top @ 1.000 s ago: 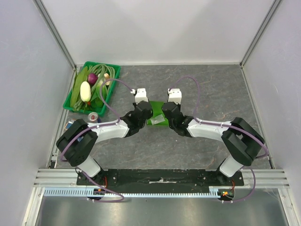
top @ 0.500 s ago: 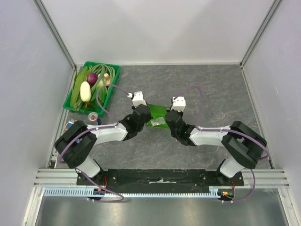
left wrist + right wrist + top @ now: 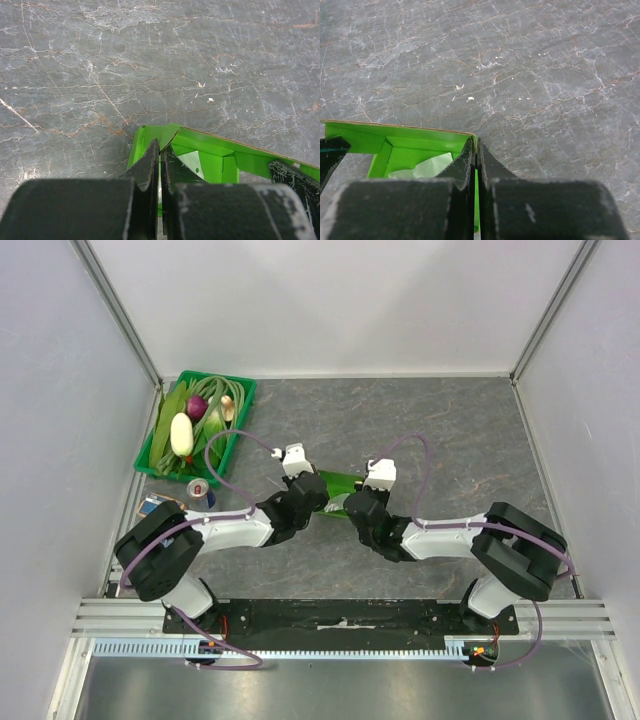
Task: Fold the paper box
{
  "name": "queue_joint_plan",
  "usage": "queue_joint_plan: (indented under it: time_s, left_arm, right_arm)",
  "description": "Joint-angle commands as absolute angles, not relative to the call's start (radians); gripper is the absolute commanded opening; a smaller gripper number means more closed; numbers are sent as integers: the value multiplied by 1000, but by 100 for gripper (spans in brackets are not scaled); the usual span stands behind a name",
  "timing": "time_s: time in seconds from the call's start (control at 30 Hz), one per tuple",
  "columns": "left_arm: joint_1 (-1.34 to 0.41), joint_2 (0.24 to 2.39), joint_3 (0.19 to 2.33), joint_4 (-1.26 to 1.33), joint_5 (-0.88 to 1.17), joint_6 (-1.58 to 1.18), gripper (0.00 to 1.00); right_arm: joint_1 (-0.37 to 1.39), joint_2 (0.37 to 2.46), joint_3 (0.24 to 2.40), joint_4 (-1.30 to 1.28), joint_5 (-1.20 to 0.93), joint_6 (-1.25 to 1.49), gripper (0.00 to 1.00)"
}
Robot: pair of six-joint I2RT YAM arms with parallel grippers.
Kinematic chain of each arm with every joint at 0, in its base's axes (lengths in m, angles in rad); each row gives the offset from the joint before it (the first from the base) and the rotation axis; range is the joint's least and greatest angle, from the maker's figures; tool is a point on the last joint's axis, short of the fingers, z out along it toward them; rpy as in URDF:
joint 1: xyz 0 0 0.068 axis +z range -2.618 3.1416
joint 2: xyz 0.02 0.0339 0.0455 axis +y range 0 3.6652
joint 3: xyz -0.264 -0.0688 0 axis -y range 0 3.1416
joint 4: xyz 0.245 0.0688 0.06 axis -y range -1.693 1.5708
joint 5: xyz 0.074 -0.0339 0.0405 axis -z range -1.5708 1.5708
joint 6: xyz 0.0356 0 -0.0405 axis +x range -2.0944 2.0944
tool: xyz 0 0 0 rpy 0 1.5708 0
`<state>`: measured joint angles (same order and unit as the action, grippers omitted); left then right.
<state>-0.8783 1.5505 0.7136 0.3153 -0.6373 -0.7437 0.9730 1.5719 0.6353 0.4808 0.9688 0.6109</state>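
Observation:
The paper box point(image 3: 335, 483) is a lime-green card piece held between both arms over the middle of the grey table. In the left wrist view its walls point(image 3: 210, 150) stand up, and my left gripper point(image 3: 160, 150) is shut on the left end wall. In the right wrist view my right gripper point(image 3: 476, 145) is shut on the box's right end wall point(image 3: 410, 142), with the green inside to the left. From above, the left gripper point(image 3: 312, 490) and right gripper point(image 3: 352, 502) sit at opposite ends of the box, hiding most of it.
A green crate point(image 3: 197, 424) of vegetables stands at the back left. A small can point(image 3: 198, 488) and a blue object point(image 3: 152, 506) lie just in front of it, near the left arm's elbow. Aluminium frame rails edge the table.
Both grippers have drawn back toward the near edge with the box between them. The grippers have stayed at about the same height and the box has turned, its right end swinging nearer.

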Motion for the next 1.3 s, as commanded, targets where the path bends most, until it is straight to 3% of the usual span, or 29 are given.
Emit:
queue_joint_plan:
  time_s: [0.0,0.53,0.63,0.97,1.13,1.27]
  left_arm:
    - [-903,1566,686,196,-701,-808,2]
    - [-997,1532,523,230,-827,-868,2]
    - [-1006,1520,522,206,-853,-880,2]
    - [-1045,1522,521,163,-933,-923,2]
    - [-1061,1534,546,114,-971,-937,2]
    - [-1071,1543,574,104,-968,-917,2]
  right_arm:
    - [996,1551,638,419,1113,773,0]
    - [1068,1509,518,512,1132,726,3]
    - [1080,1482,525,462,1102,712,13]
    - [1083,1154,514,5,858,776,73]
    - [1072,895,543,-302,684,822,81]
    - [907,802,607,-379,444,799,87]
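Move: The tray that the lid is being folded onto has its middle about 5 cm back from the left hand, 5 cm to its right and 7 cm below. From the right hand it lies about 5 cm back, 5 cm left and 7 cm below. A white slip lies in the tray, some 5 cm back, 3 cm right and 8 cm below the left hand. Each shut gripper already pinches one upper corner of the raised lid. The raised lid is drawn back towards the tray by its two corners, both hands moving 3 to 4 cm towards the base and sinking a little. Then the right fingers open wide and leave the corner, backing off another 7 cm while rising and swinging right; the left, still shut, goes on back, down and left about 5 cm, rolling its left side up some 15 degrees, and ends clear of the lid. ##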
